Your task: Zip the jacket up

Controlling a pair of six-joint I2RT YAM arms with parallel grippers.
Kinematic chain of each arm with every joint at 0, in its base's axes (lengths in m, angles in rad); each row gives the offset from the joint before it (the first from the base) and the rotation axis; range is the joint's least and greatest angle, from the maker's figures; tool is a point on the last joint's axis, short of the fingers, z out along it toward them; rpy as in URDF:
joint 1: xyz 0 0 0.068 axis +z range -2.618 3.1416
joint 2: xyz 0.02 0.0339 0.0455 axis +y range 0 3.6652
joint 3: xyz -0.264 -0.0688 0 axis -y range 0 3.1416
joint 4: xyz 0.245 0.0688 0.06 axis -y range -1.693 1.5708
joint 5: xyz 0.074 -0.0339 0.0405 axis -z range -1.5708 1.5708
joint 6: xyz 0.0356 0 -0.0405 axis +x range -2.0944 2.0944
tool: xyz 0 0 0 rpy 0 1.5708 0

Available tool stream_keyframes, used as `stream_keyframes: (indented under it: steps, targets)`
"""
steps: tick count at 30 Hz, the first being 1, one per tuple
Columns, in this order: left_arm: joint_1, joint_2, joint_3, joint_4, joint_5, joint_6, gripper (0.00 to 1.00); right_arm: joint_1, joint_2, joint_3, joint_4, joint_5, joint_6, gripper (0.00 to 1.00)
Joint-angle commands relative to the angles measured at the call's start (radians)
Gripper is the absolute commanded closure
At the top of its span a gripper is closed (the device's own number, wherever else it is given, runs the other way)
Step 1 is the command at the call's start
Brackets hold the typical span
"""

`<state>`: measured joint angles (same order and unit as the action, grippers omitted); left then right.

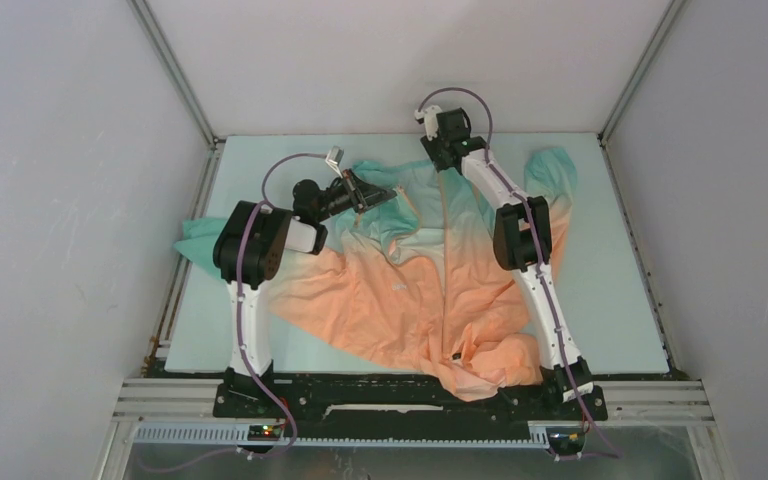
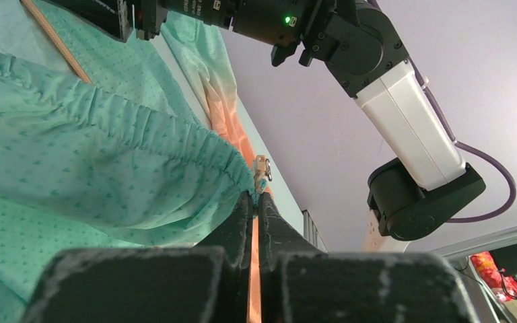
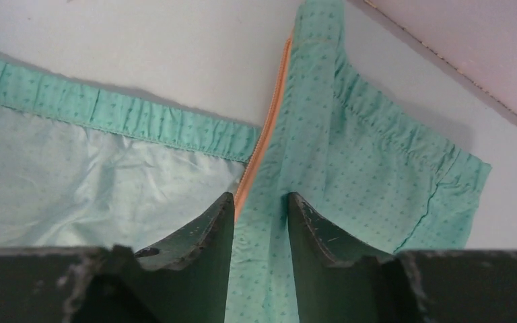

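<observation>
The jacket point(image 1: 410, 290) lies spread on the table, teal hem at the far side and peach-orange part near. My left gripper point(image 1: 368, 192) is shut on the jacket's orange zipper edge; in the left wrist view point(image 2: 256, 200) the orange tape runs between the closed fingers, with the small metal slider point(image 2: 262, 167) and gathered teal hem point(image 2: 141, 134) just past the tips. My right gripper point(image 1: 440, 158) is at the far hem. In the right wrist view point(image 3: 261, 202) its fingers stand apart over a teal front panel point(image 3: 323, 134), beside the orange zipper point(image 3: 269, 128).
The right arm point(image 2: 404, 74) crosses above the left wrist view. Grey enclosure walls point(image 1: 80, 200) stand on both sides and at the back. A teal sleeve point(image 1: 555, 170) lies to the right of the right arm, another sleeve point(image 1: 195, 245) at the left edge.
</observation>
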<state>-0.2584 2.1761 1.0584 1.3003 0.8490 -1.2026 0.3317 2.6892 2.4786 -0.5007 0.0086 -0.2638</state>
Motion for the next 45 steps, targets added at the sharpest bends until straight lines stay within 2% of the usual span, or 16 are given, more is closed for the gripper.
stream_keyframes:
  steps: [1,3,8,12,15,19,22,25,29,32,38,40,42,45]
  targets:
    - [-0.008,-0.055,0.015,0.057,0.02,-0.003,1.0,-0.009,-0.027,0.029,0.033,0.059,-0.001,0.66]
    - [-0.01,-0.058,0.015,0.053,0.021,0.0,1.0,-0.009,-0.025,0.027,0.042,0.07,-0.015,0.83]
    - [-0.013,-0.059,0.017,0.046,0.021,0.006,1.0,0.005,-0.028,-0.006,0.119,0.143,-0.089,1.0]
    - [-0.015,-0.063,0.016,0.035,0.022,0.016,1.0,0.012,-0.1,-0.032,0.113,0.124,-0.073,1.0]
    - [-0.016,-0.064,0.02,0.019,0.022,0.028,1.0,0.013,-0.252,-0.179,0.113,0.03,-0.007,1.0]
    - [-0.016,-0.052,0.026,0.017,0.024,0.022,1.0,-0.024,-0.437,-0.381,0.093,-0.251,0.126,1.0]
    - [-0.017,-0.047,0.028,0.014,0.023,0.022,1.0,-0.096,-0.523,-0.493,0.075,-0.465,0.293,1.0]
    - [-0.016,-0.048,0.026,0.012,0.023,0.023,1.0,-0.141,-0.598,-0.646,0.089,-0.694,0.372,1.0]
    - [-0.016,-0.054,0.025,0.009,0.025,0.027,1.0,-0.152,-0.65,-0.731,-0.034,-0.822,0.324,1.0]
    - [-0.011,-0.065,0.016,-0.007,0.019,0.044,1.0,-0.152,-0.69,-0.835,-0.057,-0.874,0.306,1.0]
    - [0.017,-0.11,-0.019,-0.078,0.002,0.108,1.0,-0.105,-0.674,-0.959,-0.007,-0.836,0.318,1.0]
    - [0.031,-0.123,-0.033,-0.101,-0.004,0.127,1.0,-0.093,-0.652,-0.965,0.012,-0.778,0.351,1.0]
    - [0.037,-0.13,-0.035,-0.123,-0.008,0.142,1.0,-0.098,-0.657,-1.011,0.11,-0.74,0.407,1.0]
    - [0.036,-0.133,-0.036,-0.136,-0.013,0.15,1.0,-0.094,-0.68,-1.027,0.151,-0.589,0.428,1.0]
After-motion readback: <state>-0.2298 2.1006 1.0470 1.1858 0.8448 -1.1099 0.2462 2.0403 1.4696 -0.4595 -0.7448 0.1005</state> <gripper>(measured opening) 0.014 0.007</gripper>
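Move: My half-open right fingers are down at the right front's zipper edge, its grasp spot about 1 cm ahead and 1 cm right. The hem corner lies some 10 cm straight ahead; the back hem is about 3 cm ahead and 5 cm left. The left front's slider end, in my left hand, is some 20 cm back, 9 cm left and 10 cm higher. From my left hand, that zipper edge lies about 20 cm ahead, 10 cm right and 11 cm below. I shut my right fingers on the right front's zipper-edge cloth, pinching it, then carry it about 24 cm back towards my left hand in an arc, some 12 cm up and most of that down again. On the way my right wrist tips the fingers downward and rolls its left side up, some 50 degrees in all. My left hand keeps its pinch on the slider end. ##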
